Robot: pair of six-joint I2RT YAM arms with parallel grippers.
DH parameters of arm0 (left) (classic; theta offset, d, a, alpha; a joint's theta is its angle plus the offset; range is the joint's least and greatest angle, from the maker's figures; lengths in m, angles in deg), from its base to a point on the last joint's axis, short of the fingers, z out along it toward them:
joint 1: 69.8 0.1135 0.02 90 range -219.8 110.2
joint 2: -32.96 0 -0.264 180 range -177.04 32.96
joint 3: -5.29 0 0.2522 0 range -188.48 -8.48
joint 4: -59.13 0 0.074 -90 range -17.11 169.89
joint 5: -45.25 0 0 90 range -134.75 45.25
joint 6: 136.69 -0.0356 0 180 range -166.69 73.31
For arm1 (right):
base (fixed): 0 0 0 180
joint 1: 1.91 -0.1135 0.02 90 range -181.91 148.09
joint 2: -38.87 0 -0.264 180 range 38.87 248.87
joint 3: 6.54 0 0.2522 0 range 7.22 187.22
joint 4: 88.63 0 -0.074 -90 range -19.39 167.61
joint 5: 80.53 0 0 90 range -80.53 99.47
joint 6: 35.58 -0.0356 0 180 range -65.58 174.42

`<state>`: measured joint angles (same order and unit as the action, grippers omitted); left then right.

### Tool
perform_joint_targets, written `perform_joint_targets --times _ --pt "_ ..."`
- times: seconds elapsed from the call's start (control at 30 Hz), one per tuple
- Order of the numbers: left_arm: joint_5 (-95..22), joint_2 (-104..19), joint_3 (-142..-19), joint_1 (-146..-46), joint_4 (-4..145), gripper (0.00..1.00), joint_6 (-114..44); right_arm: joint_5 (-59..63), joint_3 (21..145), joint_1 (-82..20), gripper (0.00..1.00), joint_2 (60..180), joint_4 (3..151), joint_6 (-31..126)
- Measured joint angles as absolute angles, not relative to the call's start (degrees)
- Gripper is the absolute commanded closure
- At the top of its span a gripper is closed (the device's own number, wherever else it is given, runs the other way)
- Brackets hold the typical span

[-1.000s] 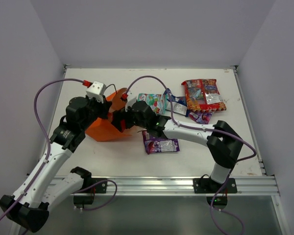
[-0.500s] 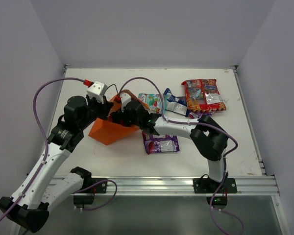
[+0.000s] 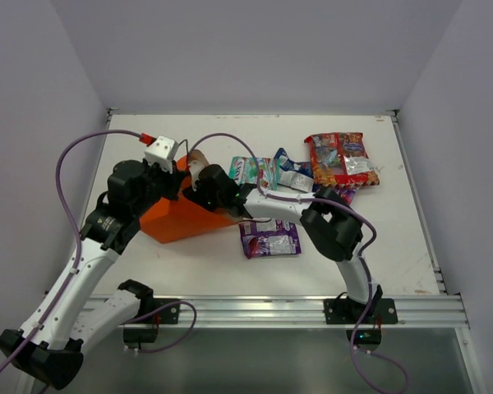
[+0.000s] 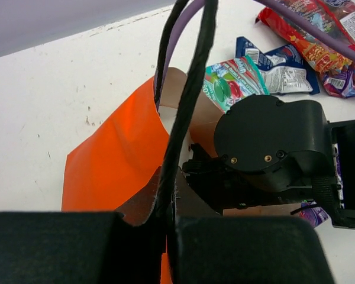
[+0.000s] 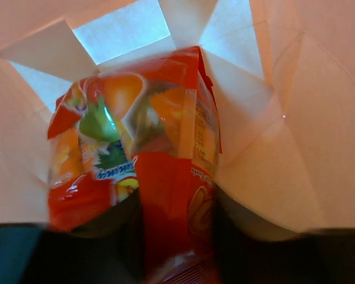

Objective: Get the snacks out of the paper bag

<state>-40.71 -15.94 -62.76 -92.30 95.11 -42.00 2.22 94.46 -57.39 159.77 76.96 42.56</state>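
The orange paper bag (image 3: 177,220) lies on its side at the table's left, mouth facing right. My left gripper (image 4: 168,236) is shut on the bag's rim beside a dark loop handle (image 4: 186,112). My right gripper (image 3: 200,189) reaches into the bag's mouth. Inside, against the pale paper (image 5: 272,118), a red-orange snack packet (image 5: 165,171) fills the gap between my right gripper's (image 5: 174,251) fingers, which press on both its sides. Outside the bag lie a purple packet (image 3: 269,239), a teal-green one (image 3: 253,170), a blue-white one (image 3: 294,174) and a red one (image 3: 340,159).
Another small purple-red packet (image 3: 335,195) lies under the red one at the right. The right arm's black wrist (image 4: 272,145) fills the bag's mouth. Purple cables loop over both arms. White walls close the table on three sides.
The right gripper has pushed left, deeper into the bag, and its jaws have narrowed onto the red-orange packet. The bag has dropped flatter and shifted slightly. The left gripper keeps its hold.
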Motion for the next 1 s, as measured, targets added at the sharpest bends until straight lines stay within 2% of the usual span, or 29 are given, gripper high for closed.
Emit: perform_joint_targets --times 0.03,0.1,0.13,0.37,1.0 --pt "-40.71 -15.94 -62.67 -92.3 95.13 1.0 -42.02 1.9 94.53 -57.39 0.83 159.93 76.86 42.54" --pt "-40.69 -15.94 -62.58 -92.3 95.11 1.0 -42.02 1.11 94.72 -57.39 0.98 159.99 76.72 42.56" --pt "-40.71 -15.88 -62.54 -92.3 95.08 1.0 -42.04 0.82 94.72 -57.39 1.0 159.97 76.66 42.43" --pt "-41.48 -14.43 -61.69 -92.45 94.8 1.0 -42.85 -0.4 93.06 -57.39 1.0 156.71 74.69 42.3" --pt "-48.91 -18.19 -61.6 -92.82 92.66 1.0 -42.66 0.93 92.36 -58.16 1.0 132.28 64.18 42.45"
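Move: The red candy packet lies inside the paper bag just beyond the right hand's half-open fingertips, its middle about 2 cm forward, 4 cm left and 3 cm below. On the table some 7 cm below the right hand are the teal packet, 18 cm right and 9 cm forward, and the purple packet, 23 cm right and 8 cm back. From the left hand, which holds the bag's rim, the candy packet is some 20 cm down, 5 cm left and 2 cm forward. The red candy packet is pinched by its near end as the right fingers finish closing, then drawn up towards the bag's mouth: after a brief stay low down, the right hand climbs quickly by about 19 cm, easing some 5 cm back and 5 cm to the right. The left hand keeps its grip on the rim and shifts late, about 2 cm forward and left, turning slightly counter-clockwise. ##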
